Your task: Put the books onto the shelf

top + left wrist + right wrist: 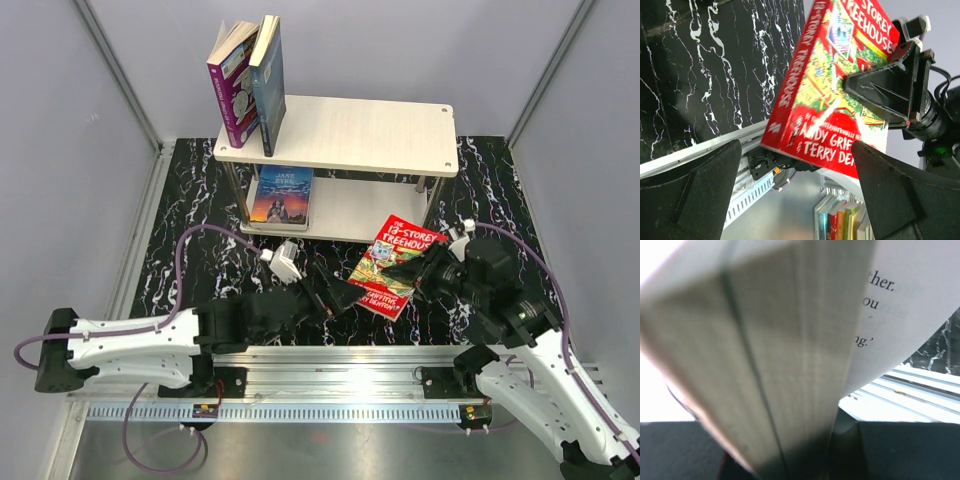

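The red-green Treehouse book (392,262) hangs tilted over the black table, right of centre, with my right gripper (412,272) shut on its right edge. The right wrist view is filled by its page edges (790,365) between the dark fingers (905,450). My left gripper (336,295) stands open just left of the book, apart from it. The left wrist view shows the cover (830,90) beyond the spread fingers (690,192). The shelf (370,135) stands at the back. A purple book (230,88) and a dark teal book (270,85) stand on its top board. Jane Eyre (282,195) lies on the lower board.
A metal rail (340,365) carrying both arm bases runs along the near edge. Pale walls with slanted frame bars close in the black marbled table (190,205) on three sides. Purple cables loop beside each arm.
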Motion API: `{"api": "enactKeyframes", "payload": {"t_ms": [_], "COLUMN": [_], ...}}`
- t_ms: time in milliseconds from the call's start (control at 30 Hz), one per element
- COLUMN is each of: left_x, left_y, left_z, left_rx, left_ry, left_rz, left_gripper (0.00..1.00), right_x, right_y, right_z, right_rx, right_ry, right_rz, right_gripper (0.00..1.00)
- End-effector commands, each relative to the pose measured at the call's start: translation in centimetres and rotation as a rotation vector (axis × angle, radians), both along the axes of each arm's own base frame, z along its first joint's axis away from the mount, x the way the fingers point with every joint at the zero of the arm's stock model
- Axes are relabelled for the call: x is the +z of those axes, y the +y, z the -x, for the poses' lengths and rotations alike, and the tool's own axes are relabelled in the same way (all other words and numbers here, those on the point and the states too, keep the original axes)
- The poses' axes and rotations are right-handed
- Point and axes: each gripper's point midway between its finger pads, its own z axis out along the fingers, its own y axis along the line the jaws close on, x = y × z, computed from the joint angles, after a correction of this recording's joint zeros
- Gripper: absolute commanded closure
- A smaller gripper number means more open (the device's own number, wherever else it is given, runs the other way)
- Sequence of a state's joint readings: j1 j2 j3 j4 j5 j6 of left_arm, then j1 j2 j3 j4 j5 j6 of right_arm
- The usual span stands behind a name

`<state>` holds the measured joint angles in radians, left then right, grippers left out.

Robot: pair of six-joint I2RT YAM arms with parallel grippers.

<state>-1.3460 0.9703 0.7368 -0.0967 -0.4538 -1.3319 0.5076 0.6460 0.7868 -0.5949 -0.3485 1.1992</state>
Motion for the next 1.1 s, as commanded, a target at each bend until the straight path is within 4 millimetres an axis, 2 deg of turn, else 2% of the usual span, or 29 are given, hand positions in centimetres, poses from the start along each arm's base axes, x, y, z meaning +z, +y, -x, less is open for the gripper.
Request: {"api": "enactKeyframes", "payload": {"t_ms": [0, 33, 167, 400, 567, 733, 933, 1033, 1067], "left_x": [1.8, 1.9, 2.9, 5.2, 6.2, 6.1, 7.9, 8.1, 8.3], "left_y": [1.3, 1.2, 1.0, -1.0, -1.5, -1.8, -1.8, -1.6, -1.5], "left_z": [-1.3, -0.8, -1.1, -2.0, -2.1, -1.7, -1.8, -1.9, -1.9], "left_rx": [0.160, 0.160, 0.192, 0.209, 0.194, 0.165, 0.147, 0.147, 0.149], "left_ry": [0.008, 0.016, -0.013, -0.078, -0.112, -0.109, -0.157, -0.167, -0.169], "left_rz": [0.034, 0.046, 0.070, 0.054, 0.042, 0.052, 0.045, 0.040, 0.049], "left_gripper": [0.05, 0.05, 0.07, 0.11, 0.17, 0.40, 0.48, 0.60, 0.67], "right_x": [2.9, 3.0, 2.4, 2.6, 3.4, 2.8, 2.4, 2.3, 2.5], "right_y": [-0.3, -0.3, -0.4, 0.6, 0.7, 1.5, 2.0, 2.5, 2.7], "right_z": [-0.9, -0.8, -0.6, -0.6, -0.6, -0.6, -0.9, -1.0, -0.8], "right_rx": [-0.074, -0.079, -0.082, -0.047, -0.045, -0.029, -0.037, -0.004, 0.014], "right_ry": [-0.065, -0.058, -0.036, -0.049, -0.083, -0.022, 0.028, 0.034, 0.031], "right_rz": [-0.100, -0.111, -0.114, -0.190, -0.235, -0.316, -0.425, -0.436, -0.437], "right_gripper": [1.00, 1.00, 1.00, 1.00, 1.00, 1.00, 1.00, 1.00, 1.00]}}
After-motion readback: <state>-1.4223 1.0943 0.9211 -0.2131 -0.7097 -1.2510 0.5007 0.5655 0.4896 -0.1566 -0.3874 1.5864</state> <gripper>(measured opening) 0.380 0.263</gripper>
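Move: The 13-Storey Treehouse book, already held by the right hand with its middle about at those fingers, lies from the open left hand some 5 cm ahead and 8 cm to the right, about level; its lower spine corner is nearest. The shelf's top board is centred roughly 26 cm ahead and 2 cm left of the left hand, or 22 cm ahead and 10 cm left of the right, near hand height. From the right hand, Jane Eyre lies about 27 cm ahead, 22 cm left and 22 cm down. Easing back slightly first, the left hand then goes about 2 cm forward and 2 cm up and a little right, turning some 10 degrees counter-clockwise, as its wide-open fingers close well over halfway around the book's bottom edge near the spine. The right hand keeps its grip, rolls the book about 20 degrees, left side rising, and brings it roughly 2 cm forward and left to the left fingers. ##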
